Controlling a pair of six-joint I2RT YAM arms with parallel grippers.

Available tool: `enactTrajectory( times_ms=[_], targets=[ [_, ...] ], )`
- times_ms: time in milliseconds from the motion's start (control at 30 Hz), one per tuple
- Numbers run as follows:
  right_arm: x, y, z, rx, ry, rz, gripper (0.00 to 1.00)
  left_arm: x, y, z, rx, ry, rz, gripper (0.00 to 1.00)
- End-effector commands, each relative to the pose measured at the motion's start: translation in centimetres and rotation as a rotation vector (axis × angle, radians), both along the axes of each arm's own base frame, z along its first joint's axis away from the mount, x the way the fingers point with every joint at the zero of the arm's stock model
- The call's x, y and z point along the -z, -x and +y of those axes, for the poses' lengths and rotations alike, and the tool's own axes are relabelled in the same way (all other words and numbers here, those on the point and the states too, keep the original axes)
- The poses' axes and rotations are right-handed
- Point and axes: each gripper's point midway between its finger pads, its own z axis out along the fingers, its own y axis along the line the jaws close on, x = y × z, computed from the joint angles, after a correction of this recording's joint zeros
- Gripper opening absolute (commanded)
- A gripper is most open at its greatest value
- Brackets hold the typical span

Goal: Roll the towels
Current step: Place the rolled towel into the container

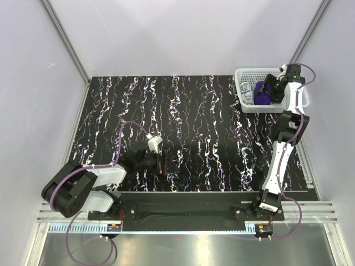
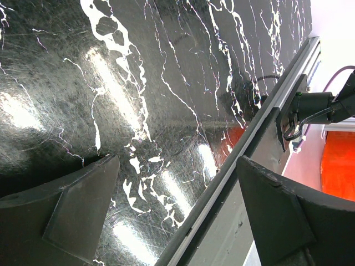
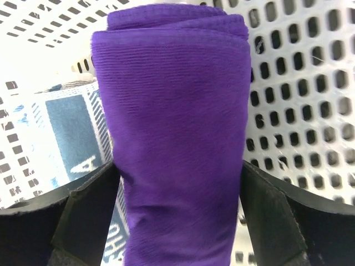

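The rolled purple towel fills the middle of the right wrist view, lying in the white mesh basket. My right gripper is open, its fingers spread wide along both sides of the roll. The patterned white and blue-grey towel lies just left of the roll in the same basket. From above, the purple towel and the patterned towel sit in the basket at the far right, with my right gripper reaching in. My left gripper is open and empty, low over the near table.
The black marbled table top runs under my left gripper, with its metal front rail close on the right. Grey walls and aluminium posts enclose the table. The basket stands at the table's far right corner.
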Motion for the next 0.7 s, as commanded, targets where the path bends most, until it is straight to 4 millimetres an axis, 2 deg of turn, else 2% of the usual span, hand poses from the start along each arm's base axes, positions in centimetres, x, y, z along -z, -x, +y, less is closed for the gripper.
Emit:
enactTrajectory(
  times_ms=[0, 100, 200, 367, 400, 433, 467, 500, 533, 567, 600, 633, 667],
  targets=[
    [-6.6, -0.1, -1.6, 0.040, 0.092, -0.094, 0.91, 2.9, 1.1, 1.5, -0.008, -0.105, 0.071, 0.98],
    [-8.6, 0.0, -1.8, 0.063, 0.105, -0.120, 0.92, 2.9, 1.1, 1.5, -0.008, -0.104, 0.069, 0.98],
    [-9.7, -0.1, -1.7, 0.075, 0.099, -0.140, 0.93, 3.0, 1.2, 1.6, -0.007, -0.104, 0.074, 0.98],
    [-13.6, -0.1, -0.6, 0.073, 0.061, -0.218, 0.94, 2.9, 1.2, 1.5, -0.006, -0.103, 0.070, 0.98],
    [-15.2, 0.0, -0.2, 0.067, 0.051, -0.248, 0.94, 2.9, 1.2, 1.5, -0.007, -0.101, 0.067, 0.98],
    [-15.8, 0.1, 0.0, 0.065, 0.050, -0.258, 0.94, 2.9, 1.1, 1.5, -0.008, -0.102, 0.067, 0.98],
    [-16.3, 0.2, 0.4, 0.059, 0.046, -0.265, 0.94, 2.9, 1.1, 1.5, -0.010, -0.103, 0.069, 0.98],
    [-18.0, 0.4, 1.2, 0.043, 0.047, -0.296, 0.94, 2.9, 1.1, 1.6, -0.009, -0.104, 0.068, 0.98],
    [-18.6, 0.6, 1.7, 0.033, 0.049, -0.307, 0.94, 2.9, 1.2, 1.5, -0.009, -0.102, 0.068, 0.98],
    [-20.4, 1.1, 3.1, 0.014, 0.034, -0.334, 0.94, 2.9, 1.1, 1.6, -0.009, -0.104, 0.068, 0.98],
    [-21.2, 1.4, 4.0, -0.004, 0.018, -0.346, 0.94, 2.9, 1.2, 1.6, -0.008, -0.104, 0.069, 0.99],
    [-20.6, 2.0, 5.1, -0.021, -0.007, -0.325, 0.94, 2.9, 1.2, 1.6, -0.009, -0.105, 0.067, 0.99],
    [-21.8, 2.1, 6.2, -0.044, -0.013, -0.363, 0.94, 3.0, 1.2, 1.6, -0.011, -0.107, 0.069, 0.99]
  ],
)
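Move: The already released purple rolled towel lies between the right hand's open fingers, its middle about 2 cm back, 1 cm left and 2 cm below. The blue-white towel lies some 10 cm to the hand's left and 2 cm back, slightly below; the container's middle is about 2 cm right, 1 cm back, 1 cm below. From the idle left hand, the purple towel is about 40 cm ahead and 47 cm right, roughly 1 cm lower. Raise the right gripper about 15 cm out of the container, starting gently and speeding up, with its fingers kept wide open so they clear the purple towel. Let it drift only about a centimetre right at first, then a little back left, while the wrist tips the fingers up some 10 degrees towards pointing forward. ##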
